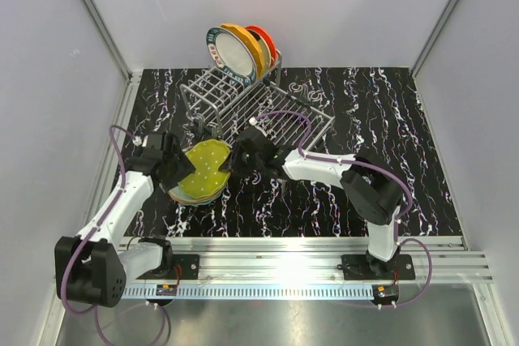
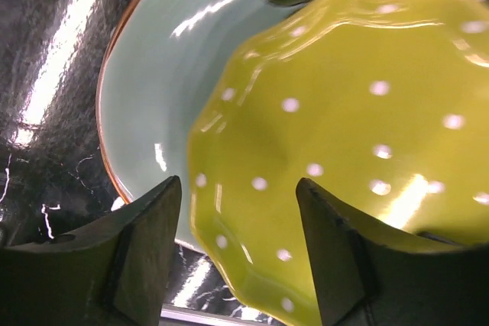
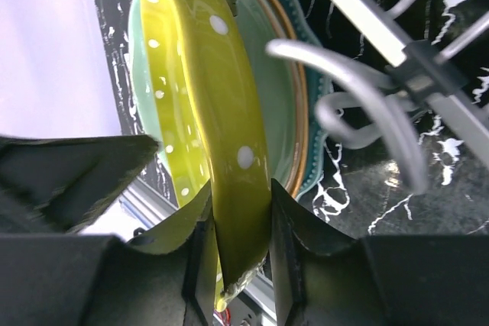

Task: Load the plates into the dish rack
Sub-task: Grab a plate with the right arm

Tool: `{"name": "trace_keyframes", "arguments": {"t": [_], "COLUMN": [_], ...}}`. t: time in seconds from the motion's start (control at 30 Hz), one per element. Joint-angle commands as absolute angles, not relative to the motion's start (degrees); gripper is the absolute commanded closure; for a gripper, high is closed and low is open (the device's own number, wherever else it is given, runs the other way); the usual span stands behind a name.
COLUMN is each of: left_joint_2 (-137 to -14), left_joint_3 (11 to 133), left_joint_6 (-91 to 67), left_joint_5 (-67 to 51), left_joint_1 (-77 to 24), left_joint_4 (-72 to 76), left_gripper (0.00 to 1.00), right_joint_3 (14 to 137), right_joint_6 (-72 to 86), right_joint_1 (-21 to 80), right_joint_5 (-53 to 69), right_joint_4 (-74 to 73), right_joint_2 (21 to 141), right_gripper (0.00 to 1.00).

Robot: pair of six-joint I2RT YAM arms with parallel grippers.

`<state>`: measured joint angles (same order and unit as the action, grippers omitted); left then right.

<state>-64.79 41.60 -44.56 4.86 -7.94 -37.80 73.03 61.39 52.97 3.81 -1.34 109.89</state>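
The dotted yellow-green plate [image 1: 207,169] [image 2: 344,150] [image 3: 221,112] is tilted up over a low stack of plates on the table. My right gripper [image 1: 237,160] [image 3: 238,198] is shut on its right rim. Over at its left rim, my left gripper [image 1: 182,168] [image 2: 238,185] is open; the rim lies between its spread fingers without being pinched. Under it lies a pale green plate [image 2: 153,97] [image 3: 284,89] with an orange rim, and below that a teal one [image 3: 317,159]. The dish rack [image 1: 259,107] [image 3: 367,74] stands behind, holding a teal-rimmed white plate [image 1: 227,54], an orange one [image 1: 247,44] and a red-orange one [image 1: 264,41] upright.
The rack's flat grid tray [image 1: 300,115] lies just behind my right arm. Its wire loops [image 3: 351,112] hang close behind the held plate. Grey walls close the table in on the left, back and right.
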Motion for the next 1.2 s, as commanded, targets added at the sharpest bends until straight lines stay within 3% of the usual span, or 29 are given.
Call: {"name": "trace_keyframes", "arguments": {"t": [0.0,0.3,0.6,1.17], "left_joint_2": [-60.5,-54.3,-50.7,-44.0], "left_joint_3": [46.8,54.2,59.6,53.6], "left_joint_6": [-43.2,-36.8,-26.3,-24.4], "left_joint_5": [5.0,11.0,12.9,16.1], "left_joint_1": [-7.7,-7.6,-7.6,-7.6], "left_joint_4": [-39.6,-43.8,-42.9,-37.1], "left_gripper": [0.33,0.19,0.11,0.04], "right_joint_3": [74.0,72.3,71.9,66.8], "right_joint_6": [62.4,64.3,62.2,57.2], "right_joint_1": [54.3,54.2,54.2,54.2], "right_joint_5": [5.0,6.3,6.6,1.9], "right_joint_4": [3.3,9.7,12.8,5.2], "right_joint_2": [106.3,105.3,102.4,86.2], "right_gripper": [0.90,1.00,1.00,1.00]}}
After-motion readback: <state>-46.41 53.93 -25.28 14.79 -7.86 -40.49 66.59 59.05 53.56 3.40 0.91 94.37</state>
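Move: The right hand already pinches the green plate's right rim; the rack's upper tier lies about 21 cm ahead, 2 cm left and 12 cm higher. The blue-rimmed plate in it stands some 26 cm ahead, 2 cm right and 18 cm higher; the remaining plate stack is centred about 10 cm left, 3 cm back and 5 cm lower. From the open left hand, the green plate's middle is roughly 6 cm right, 1 cm ahead, 2 cm below. Right hand, still pinching the green plate, lifts about 9 cm above the stack; left opens wider, rising 15 cm. ##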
